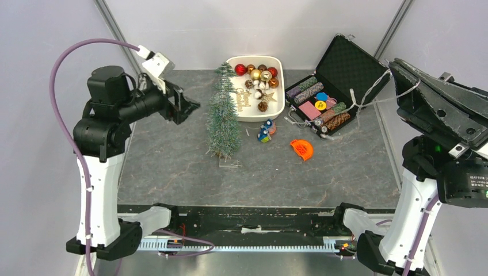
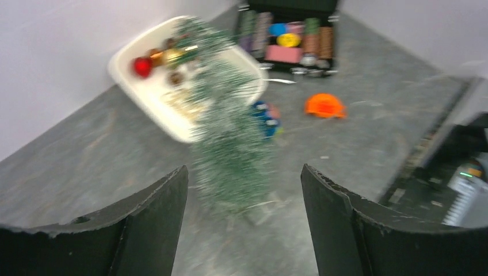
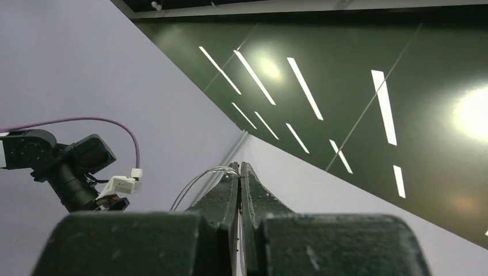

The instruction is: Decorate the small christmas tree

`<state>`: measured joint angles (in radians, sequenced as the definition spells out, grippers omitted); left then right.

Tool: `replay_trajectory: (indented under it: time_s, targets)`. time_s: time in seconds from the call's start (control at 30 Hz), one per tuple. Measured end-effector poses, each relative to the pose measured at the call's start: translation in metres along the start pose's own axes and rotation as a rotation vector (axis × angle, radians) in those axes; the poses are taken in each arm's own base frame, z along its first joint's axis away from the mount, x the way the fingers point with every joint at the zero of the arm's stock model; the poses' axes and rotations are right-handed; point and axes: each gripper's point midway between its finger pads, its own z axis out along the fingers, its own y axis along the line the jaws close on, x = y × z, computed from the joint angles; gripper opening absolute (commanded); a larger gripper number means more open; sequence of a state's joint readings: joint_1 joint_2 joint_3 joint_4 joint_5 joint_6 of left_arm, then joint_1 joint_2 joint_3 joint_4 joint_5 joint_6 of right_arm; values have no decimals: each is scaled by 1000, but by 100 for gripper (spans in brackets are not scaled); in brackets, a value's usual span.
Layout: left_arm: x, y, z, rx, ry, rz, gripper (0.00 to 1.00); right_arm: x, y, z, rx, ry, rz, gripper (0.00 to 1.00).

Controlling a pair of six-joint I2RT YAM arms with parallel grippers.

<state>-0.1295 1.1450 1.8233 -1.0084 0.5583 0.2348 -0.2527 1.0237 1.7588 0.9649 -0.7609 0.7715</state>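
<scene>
The small christmas tree (image 1: 223, 115) stands upright mid-table on its clear base, frosted green, its tip in front of a white tray (image 1: 253, 118) of ornaments: red, gold and brown balls, a gold star. My left gripper (image 1: 189, 107) hovers just left of the tree, open and empty. In the left wrist view the blurred tree (image 2: 230, 144) lies ahead between the spread fingers of the gripper (image 2: 244, 169). My right gripper (image 1: 396, 66) is raised at the right, pointing up, shut (image 3: 240, 167) on a thin silver wire (image 3: 195, 181) that trails down to the case.
An open black case (image 1: 345, 63) with coloured rolls and discs stands at the back right. Small blue figures (image 1: 266, 132) and an orange piece (image 1: 302, 149) lie right of the tree. Grey walls close the left, back and right.
</scene>
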Motion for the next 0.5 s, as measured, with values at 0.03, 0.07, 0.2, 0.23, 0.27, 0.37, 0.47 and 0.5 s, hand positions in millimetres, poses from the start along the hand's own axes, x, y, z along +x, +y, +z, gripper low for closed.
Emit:
replay_trajectory:
  time_s: [0.03,0.07,0.2,0.23,0.27,0.37,0.47,0.5]
  targets:
    - [-3,-15,1,56,-9,-16,79,1,0,0,-4,-4,13,0]
    - [-7,-33,2,119,-16,-25,80,3,-1,-1,-6,-6,25,0]
    - [-18,-114,12,377,-4,24,81,29,-11,-11,22,21,96,0]
    - [-22,-130,16,426,0,37,81,37,-15,-14,32,32,114,0]
    - [-27,-139,20,449,3,48,81,47,-19,-18,44,45,134,0]
    - [-53,-159,40,458,-16,98,82,70,-27,-28,78,79,179,0]
    - [-80,-197,45,502,-86,194,82,89,-31,-39,107,111,212,0]
    - [-90,-212,43,519,-123,233,82,94,-32,-43,117,121,222,0]
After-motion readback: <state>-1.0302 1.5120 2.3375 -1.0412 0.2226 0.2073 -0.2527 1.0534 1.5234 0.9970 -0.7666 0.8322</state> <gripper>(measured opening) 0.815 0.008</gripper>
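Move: Hanging from the shut right fingers, the light string has its upper loop roughly 15 cm straight below them. From the open left hand that loop lies about 33 cm right, 18 cm back and 14 cm higher. The tree's middle is some 5 cm ahead of the left hand, 12 cm right and 25 cm down; the orange cup is 6 cm ahead, 38 cm right, 43 cm down. From the right hand the tree is about 22 cm ahead, 22 cm left and 53 cm below. Sweeping right about 20 cm on the robot's side of the tree, the left hand also draws back and climbs, wrist swinging clockwise some 35 degrees, its open fingers heading for the string. Meanwhile the right hand, still pinching the string, carries it about 9 cm forward and lowers it 5 cm, tipping forward. The left fingers don't visibly reach the string. ##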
